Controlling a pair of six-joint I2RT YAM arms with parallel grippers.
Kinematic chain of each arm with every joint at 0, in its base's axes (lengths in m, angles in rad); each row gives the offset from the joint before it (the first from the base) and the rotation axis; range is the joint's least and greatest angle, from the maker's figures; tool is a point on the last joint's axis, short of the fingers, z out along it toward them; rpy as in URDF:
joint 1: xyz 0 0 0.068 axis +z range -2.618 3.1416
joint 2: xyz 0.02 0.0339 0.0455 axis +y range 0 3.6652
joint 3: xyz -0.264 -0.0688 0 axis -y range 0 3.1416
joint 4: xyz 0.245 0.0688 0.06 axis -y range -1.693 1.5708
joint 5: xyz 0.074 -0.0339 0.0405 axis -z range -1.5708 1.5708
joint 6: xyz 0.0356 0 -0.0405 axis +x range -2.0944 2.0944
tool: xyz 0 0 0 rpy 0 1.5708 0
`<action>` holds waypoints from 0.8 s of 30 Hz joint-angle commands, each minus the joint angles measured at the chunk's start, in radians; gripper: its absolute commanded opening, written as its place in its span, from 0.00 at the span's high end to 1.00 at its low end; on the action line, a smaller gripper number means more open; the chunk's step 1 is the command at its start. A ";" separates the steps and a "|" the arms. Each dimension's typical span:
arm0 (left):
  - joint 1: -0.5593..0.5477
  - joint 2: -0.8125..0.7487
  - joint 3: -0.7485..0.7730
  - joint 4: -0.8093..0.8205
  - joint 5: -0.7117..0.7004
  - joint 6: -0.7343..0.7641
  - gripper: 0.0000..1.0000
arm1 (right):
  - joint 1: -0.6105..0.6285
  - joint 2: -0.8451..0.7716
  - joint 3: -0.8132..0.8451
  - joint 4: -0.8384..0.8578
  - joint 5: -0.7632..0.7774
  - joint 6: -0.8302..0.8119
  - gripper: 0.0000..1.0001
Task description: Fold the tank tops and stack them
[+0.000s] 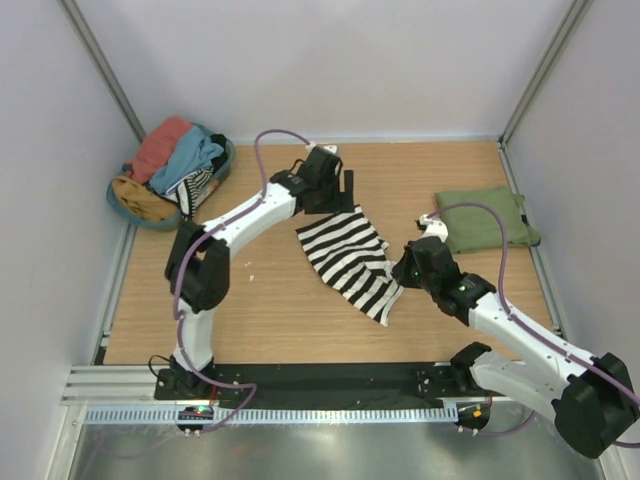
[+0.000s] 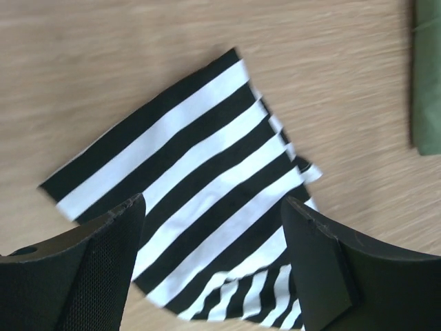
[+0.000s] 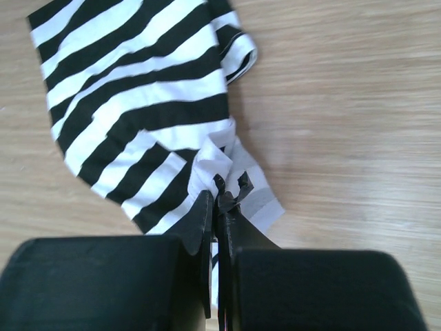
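The black-and-white striped tank top [image 1: 350, 258] lies partly folded in the middle of the table. My left gripper [image 1: 338, 198] hovers open over its far corner; in the left wrist view the stripes [image 2: 200, 172] lie below the left gripper [image 2: 213, 231], whose jaws stand wide apart and touch nothing. My right gripper [image 1: 408, 270] is shut on the striped top's right edge, where the cloth bunches at the closed right gripper [image 3: 224, 196]. The olive green tank top [image 1: 485, 218] lies folded at the right; its edge [image 2: 428, 89] shows in the left wrist view.
A round basket [image 1: 128, 205] at the back left holds a salmon-red garment [image 1: 160, 145], a light blue garment [image 1: 190, 155] and other cloth. Walls enclose the table on three sides. Bare wood lies left of the striped top.
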 commanded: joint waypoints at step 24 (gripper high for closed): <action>-0.228 0.524 0.677 -0.503 -0.192 0.202 0.25 | 0.013 -0.261 -0.138 -0.055 -0.158 0.069 0.99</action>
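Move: The striped tank top lies spread below the left hand, its middle about 4 cm back, 4 cm to the right and 11 cm down; the small flap on its right edge is roughly 10 cm right and 2 cm back, equally low. The right hand already pinches the near right end, with the tank top's middle some 8 cm ahead, 9 cm left and 7 cm below. The folded green tank top is about 16 cm ahead and 18 cm right of the right hand. The striped tank top's near right end stays pinched in the shut right fingers and is drawn about 5 cm back towards the base, shifting slightly left first. The open left hand sweeps some 12 cm right across the cloth towards its flapped right edge, sinking about 7 cm and easing back 4 cm while turning clockwise about 20 degrees, then returns 2 cm left, fingers still wide. ##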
